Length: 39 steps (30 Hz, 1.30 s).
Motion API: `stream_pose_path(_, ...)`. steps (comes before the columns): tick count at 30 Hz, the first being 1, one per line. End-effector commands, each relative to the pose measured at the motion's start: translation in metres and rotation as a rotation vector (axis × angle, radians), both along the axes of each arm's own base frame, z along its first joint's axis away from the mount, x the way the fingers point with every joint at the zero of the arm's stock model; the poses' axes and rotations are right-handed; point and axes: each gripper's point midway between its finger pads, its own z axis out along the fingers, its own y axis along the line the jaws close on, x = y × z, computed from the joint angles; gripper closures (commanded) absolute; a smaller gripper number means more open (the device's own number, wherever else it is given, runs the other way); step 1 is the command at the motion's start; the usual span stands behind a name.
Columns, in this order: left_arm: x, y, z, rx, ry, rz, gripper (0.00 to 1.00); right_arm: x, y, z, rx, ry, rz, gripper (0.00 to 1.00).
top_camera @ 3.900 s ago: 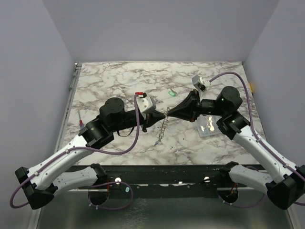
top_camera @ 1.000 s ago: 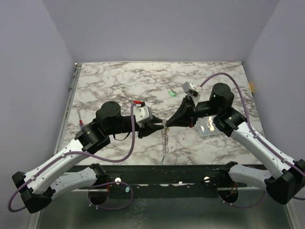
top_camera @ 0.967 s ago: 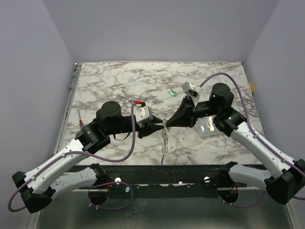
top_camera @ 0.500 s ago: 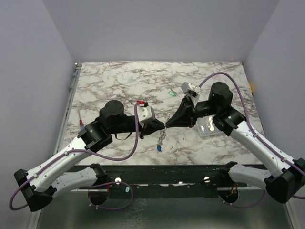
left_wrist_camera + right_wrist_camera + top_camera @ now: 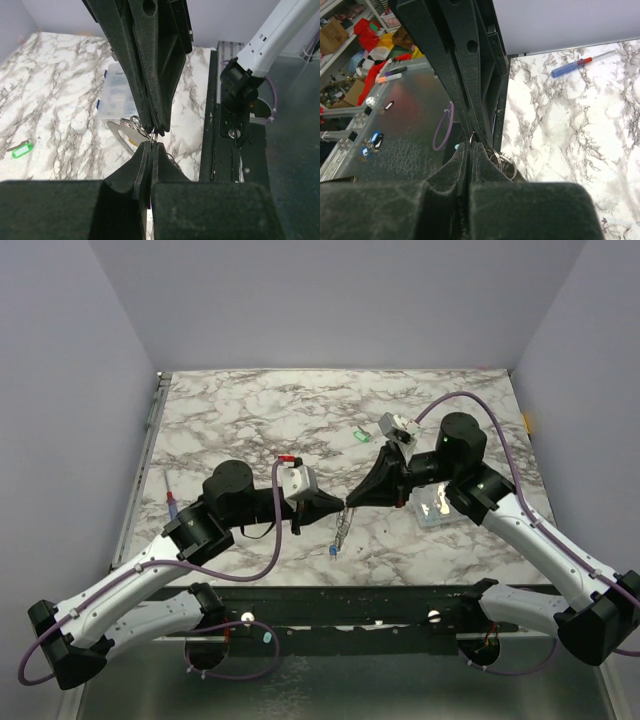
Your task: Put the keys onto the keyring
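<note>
The keyring (image 5: 344,504) is pinched between both gripper tips above the table's middle, and its fine chain (image 5: 342,528) hangs down from it. A blue key (image 5: 331,552) sits at the chain's lower end. My left gripper (image 5: 338,506) comes in from the left and is shut on the thin ring wire (image 5: 152,142). My right gripper (image 5: 350,502) meets it tip to tip from the right, shut on the same ring (image 5: 471,139). Small silver rings (image 5: 503,161) bunch beside the right fingertips. A green key (image 5: 361,436) lies alone on the marble behind the grippers, seen also in the left wrist view as the green key (image 5: 21,149).
A small clear plastic box (image 5: 436,506) lies under the right arm, to the right of the grippers. A red-and-blue screwdriver (image 5: 172,504) lies near the table's left edge. The black front rail (image 5: 330,598) runs just below the hanging chain.
My left jaws have closed onto the ring. The left arm shifted slightly, the chain swung, and a blue key now shows at its lower end. The right gripper stayed shut but shifted and turned slightly.
</note>
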Motion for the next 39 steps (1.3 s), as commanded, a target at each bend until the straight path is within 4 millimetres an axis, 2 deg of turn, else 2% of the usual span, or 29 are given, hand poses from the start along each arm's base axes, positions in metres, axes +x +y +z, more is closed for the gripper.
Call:
stream_pose_path(1, 0.009, 0.006, 0.028, -0.148, -0.075, 0.083, 1.0, 0.007, 0.004, 0.01, 0.02, -0.029, -0.064, 0.94)
stream_pose_path(6, 0.011, 0.011, 0.034, -0.194, -0.086, 0.115, 1.0, 0.008, 0.004, 0.014, 0.037, -0.032, -0.078, 0.54)
stream_pose_path(11, 0.012, 0.015, 0.035, -0.222, -0.097, 0.14, 1.0, 0.008, 0.003, 0.023, 0.074, -0.053, -0.104, 0.39)
stream_pose_path(15, 0.01, 0.018, 0.033, -0.224, -0.127, 0.135, 1.0, 0.017, -0.002, 0.032, 0.121, -0.101, -0.208, 0.35)
stream_pose_path(21, 0.002, 0.028, 0.024, -0.217, -0.242, 0.116, 1.0, 0.025, -0.011, 0.041, 0.19, -0.176, -0.323, 0.35)
stream_pose_path(27, -0.01, 0.05, 0.023, -0.255, -0.458, 0.128, 1.0, 0.019, -0.011, 0.034, 0.195, -0.229, -0.278, 0.37)
stream_pose_path(29, -0.008, 0.055, 0.02, -0.239, -0.51, 0.148, 1.0, 0.022, -0.012, 0.031, 0.204, -0.243, -0.3, 0.37)
stream_pose_path(31, -0.004, 0.055, 0.011, -0.18, -0.538, 0.15, 1.0, 0.039, -0.014, 0.031, 0.207, -0.229, -0.402, 0.37)
stream_pose_path(33, 0.0, 0.054, 0.0, -0.12, -0.539, 0.145, 1.0, 0.068, -0.019, 0.028, 0.175, -0.189, -0.559, 0.36)
stream_pose_path(35, 0.001, 0.052, -0.009, -0.093, -0.534, 0.139, 1.0, 0.103, -0.026, 0.016, 0.099, -0.123, -0.73, 0.36)
stream_pose_path(38, 0.003, 0.051, -0.022, -0.068, -0.546, 0.134, 1.0, 0.158, -0.038, -0.016, -0.072, 0.009, -0.987, 0.35)
stream_pose_path(39, 0.005, 0.052, -0.027, -0.058, -0.546, 0.139, 1.0, 0.172, -0.043, -0.036, -0.153, 0.061, -1.065, 0.34)
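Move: The green-tagged key lies on the table about 33 cm ahead of the right hand, 6 cm to its right and 31 cm below. The clear plastic box sits about 14 cm ahead of that hand, 24 cm to its right and equally low. The keyring hangs roughly 5 cm beneath both meeting fingertips and 2 cm back. From the left hand, the green-tagged key is about 33 cm ahead, 6 cm right and 30 cm below. Open the right fingers wide to let go of the keyring at the left fingertips. Ease the right gripper up about 3 cm, then swing it forward towards the green-tagged key, nearly 10 cm in all, turning some 35 degrees clockwise and sinking slightly late on. Keep the left fingers shut on the ring, drawing it about 5 cm left after a small rise and rolling the wrist close to 30 degrees. ##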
